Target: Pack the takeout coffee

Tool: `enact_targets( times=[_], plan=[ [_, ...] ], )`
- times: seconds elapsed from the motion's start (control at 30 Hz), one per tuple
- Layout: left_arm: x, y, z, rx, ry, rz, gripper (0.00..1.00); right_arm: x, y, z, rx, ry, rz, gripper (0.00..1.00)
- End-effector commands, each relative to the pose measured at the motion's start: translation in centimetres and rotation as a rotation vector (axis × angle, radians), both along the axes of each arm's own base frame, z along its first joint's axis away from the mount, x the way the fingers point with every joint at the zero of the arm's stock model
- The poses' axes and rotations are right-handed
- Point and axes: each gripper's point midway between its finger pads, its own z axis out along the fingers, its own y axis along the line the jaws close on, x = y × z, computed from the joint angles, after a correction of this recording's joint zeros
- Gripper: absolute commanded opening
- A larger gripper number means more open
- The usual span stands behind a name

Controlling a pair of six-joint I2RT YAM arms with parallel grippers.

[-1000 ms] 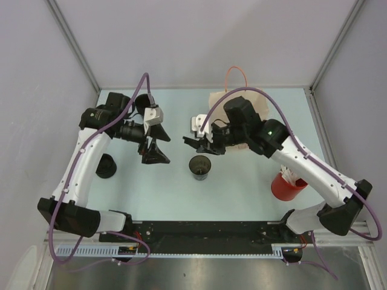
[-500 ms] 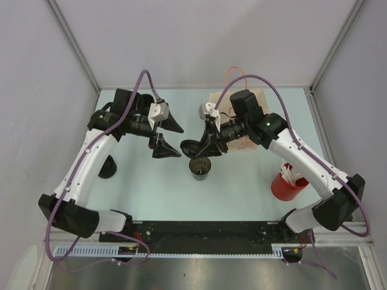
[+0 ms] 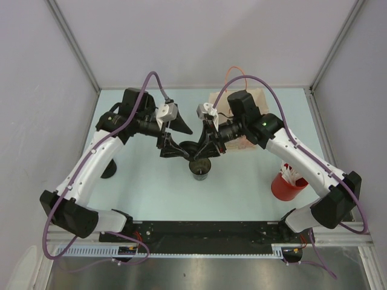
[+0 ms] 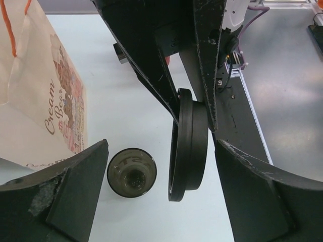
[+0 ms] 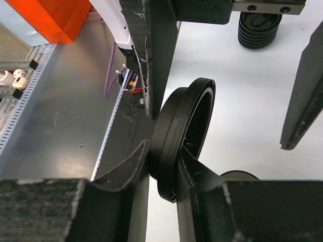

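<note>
A dark takeout cup (image 3: pixel 200 167) stands open on the table; the left wrist view looks down into the cup (image 4: pixel 131 172). Well above it, my right gripper (image 3: pixel 204 145) is shut on a black lid (image 3: pixel 191 148), held on edge. The right wrist view shows the lid (image 5: pixel 184 133) pinched at its rim in that gripper (image 5: pixel 166 156). My left gripper (image 3: pixel 174 140) is open, one finger on each side of the lid (image 4: pixel 189 143), not touching it; the left gripper (image 4: pixel 161 148) frames both lid and cup. A printed paper bag (image 3: pixel 259 103) stands behind the right arm.
A stack of black lids (image 3: pixel 107 166) sits at the left by the left arm; the right wrist view also shows that stack (image 5: pixel 260 27). A red cup of straws (image 3: pixel 284 184) stands at the right. The bag (image 4: pixel 45 101) is close behind the cup.
My left gripper has swung right, from well left of the cup to straddling the lid. The right gripper kept the lid over the cup and turned it.
</note>
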Motion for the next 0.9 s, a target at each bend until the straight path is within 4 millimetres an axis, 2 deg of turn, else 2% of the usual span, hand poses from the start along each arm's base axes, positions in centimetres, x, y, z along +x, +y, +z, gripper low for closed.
enact_targets(
  times=[0.0, 0.1, 0.27, 0.43, 0.5, 0.53, 0.6, 0.63, 0.7, 0.73, 0.87],
  plan=[
    [-0.7, -0.5, 0.0, -0.018, -0.002, -0.04, 0.88, 0.3, 0.1, 0.9, 0.032, -0.022, -0.006, 0.22],
    [-0.8, -0.5, -0.4, -0.004, -0.003, -0.04, 0.82, 0.6, 0.1, 0.8, 0.027, -0.024, -0.02, 0.22],
    [-0.8, -0.5, -0.7, 0.007, -0.002, -0.039, 0.66, 1.1, 0.2, 0.7, 0.024, -0.028, -0.042, 0.22],
    [-0.9, -0.7, -0.7, 0.008, 0.003, -0.04, 0.36, 1.9, 0.3, 0.3, 0.008, -0.044, -0.082, 0.23],
    [-0.8, -0.7, -0.7, 0.007, 0.006, -0.039, 0.29, 2.3, 0.2, 0.4, 0.008, -0.062, -0.102, 0.26],
    [-0.8, -0.7, -0.8, 0.009, 0.011, -0.036, 0.26, 2.8, 0.0, 0.6, 0.004, -0.082, -0.134, 0.3],
    [-0.5, -0.7, -0.9, 0.016, 0.018, -0.018, 0.24, 3.5, -0.3, 1.1, 0.004, -0.12, -0.175, 0.38],
    [-0.4, -0.8, -1.0, 0.015, 0.019, -0.011, 0.24, 4.3, -0.8, 1.9, 0.007, -0.171, -0.217, 0.48],
    [0.0, -0.9, -1.3, 0.019, 0.044, 0.019, 0.24, 4.8, -1.5, 2.4, -0.016, -0.211, -0.258, 0.56],
    [0.1, -0.9, -1.4, 0.018, 0.056, 0.029, 0.22, 5.6, -2.1, 2.9, -0.034, -0.259, -0.3, 0.64],
    [0.8, -0.9, -2.4, 0.023, 0.159, 0.083, 0.2, 6.1, -4.2, 5.6, -0.078, -0.432, -0.362, 0.78]
  ],
)
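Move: The black lid, still pinched at its other rim by the right fingers, stands between the left gripper's open jaws: its middle is about 3 cm to the right of the left hand point and 2 cm back, at the same height. From the right hand the lid is about 4 cm to the left, level. From the left hand, the clear cup is roughly 6 cm right, 1 cm ahead and 22 cm below; the paper bag is some 17 cm ahead and 21 cm right. Hold the left gripper almost in place around the black lid and close its fingers until they pinch the near rim. Only then open the right fingers, let go of the lid and draw the right hand forward about 5 cm, swinging it some 15 degrees clockwise, while the left hand keeps its pinch and sinks about 3 cm in all. ##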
